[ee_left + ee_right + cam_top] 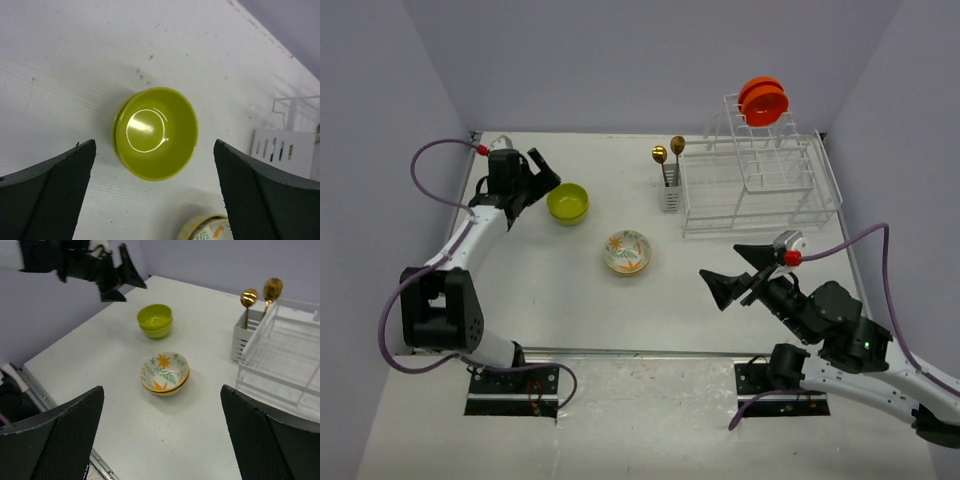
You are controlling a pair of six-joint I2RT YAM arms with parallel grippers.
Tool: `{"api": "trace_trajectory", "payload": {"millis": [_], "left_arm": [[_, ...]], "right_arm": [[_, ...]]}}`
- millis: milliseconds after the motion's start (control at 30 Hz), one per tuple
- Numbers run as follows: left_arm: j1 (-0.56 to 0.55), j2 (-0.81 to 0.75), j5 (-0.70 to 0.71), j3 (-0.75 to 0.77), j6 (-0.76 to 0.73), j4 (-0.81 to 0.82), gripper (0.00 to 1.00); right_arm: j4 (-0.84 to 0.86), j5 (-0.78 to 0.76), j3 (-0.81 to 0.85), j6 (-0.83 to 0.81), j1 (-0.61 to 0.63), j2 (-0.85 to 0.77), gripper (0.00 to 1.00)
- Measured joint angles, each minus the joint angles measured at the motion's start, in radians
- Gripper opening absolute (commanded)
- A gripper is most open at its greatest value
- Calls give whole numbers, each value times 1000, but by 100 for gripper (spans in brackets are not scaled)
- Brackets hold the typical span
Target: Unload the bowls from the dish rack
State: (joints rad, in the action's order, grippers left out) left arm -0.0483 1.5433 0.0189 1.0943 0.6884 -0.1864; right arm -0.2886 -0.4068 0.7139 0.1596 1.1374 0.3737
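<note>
Two orange bowls (pixel 763 100) stand on edge in the raised upper tier of the white wire dish rack (pixel 760 195). A stack of two lime-green bowls (pixel 567 203) sits on the table at the left and also shows in the left wrist view (pixel 155 132). The cream floral bowl (pixel 627 251) rests nested on a yellow bowl near the middle and shows in the right wrist view (pixel 165 371). My left gripper (pixel 545 172) is open and empty, above and just left of the green bowls. My right gripper (pixel 737 270) is open and empty, right of the floral bowl and in front of the rack.
A small white cutlery caddy (pixel 670 192) with two gold spoons (pixel 667 152) stands at the rack's left side. Grey walls close the table at the back and both sides. A metal strip (pixel 640 352) runs along the near edge.
</note>
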Motion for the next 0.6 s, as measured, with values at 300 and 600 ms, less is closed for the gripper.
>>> {"api": "trace_trajectory", "payload": {"millis": [300,600], "left_arm": [[-1,-454,-30,-14,-49,-118,100],[-5,-829,66,-150,-229,-272,100]], "right_arm": [[-23,61,187,184,-385,257,99],[100,480,548,609,-997,706,99]]}}
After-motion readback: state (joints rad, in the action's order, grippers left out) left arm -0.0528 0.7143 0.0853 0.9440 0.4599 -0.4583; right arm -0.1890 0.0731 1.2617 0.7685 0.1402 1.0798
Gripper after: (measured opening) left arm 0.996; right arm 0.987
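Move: The front orange bowl, high on the rack, stands roughly 40 cm ahead of the open right hand, 15 cm to its right and about level; its twin is some 4 cm farther out. The spoon holder is 35 cm ahead, 6 left, 25 below. From the open left hand, that front orange bowl lies about 12 cm ahead, 56 right and 16 higher; the green bowls are 3 ahead, 5 right, 10 below. The right hand reaches some 20 cm forward, rising, towards the orange bowls; the left withdraws up and back. ##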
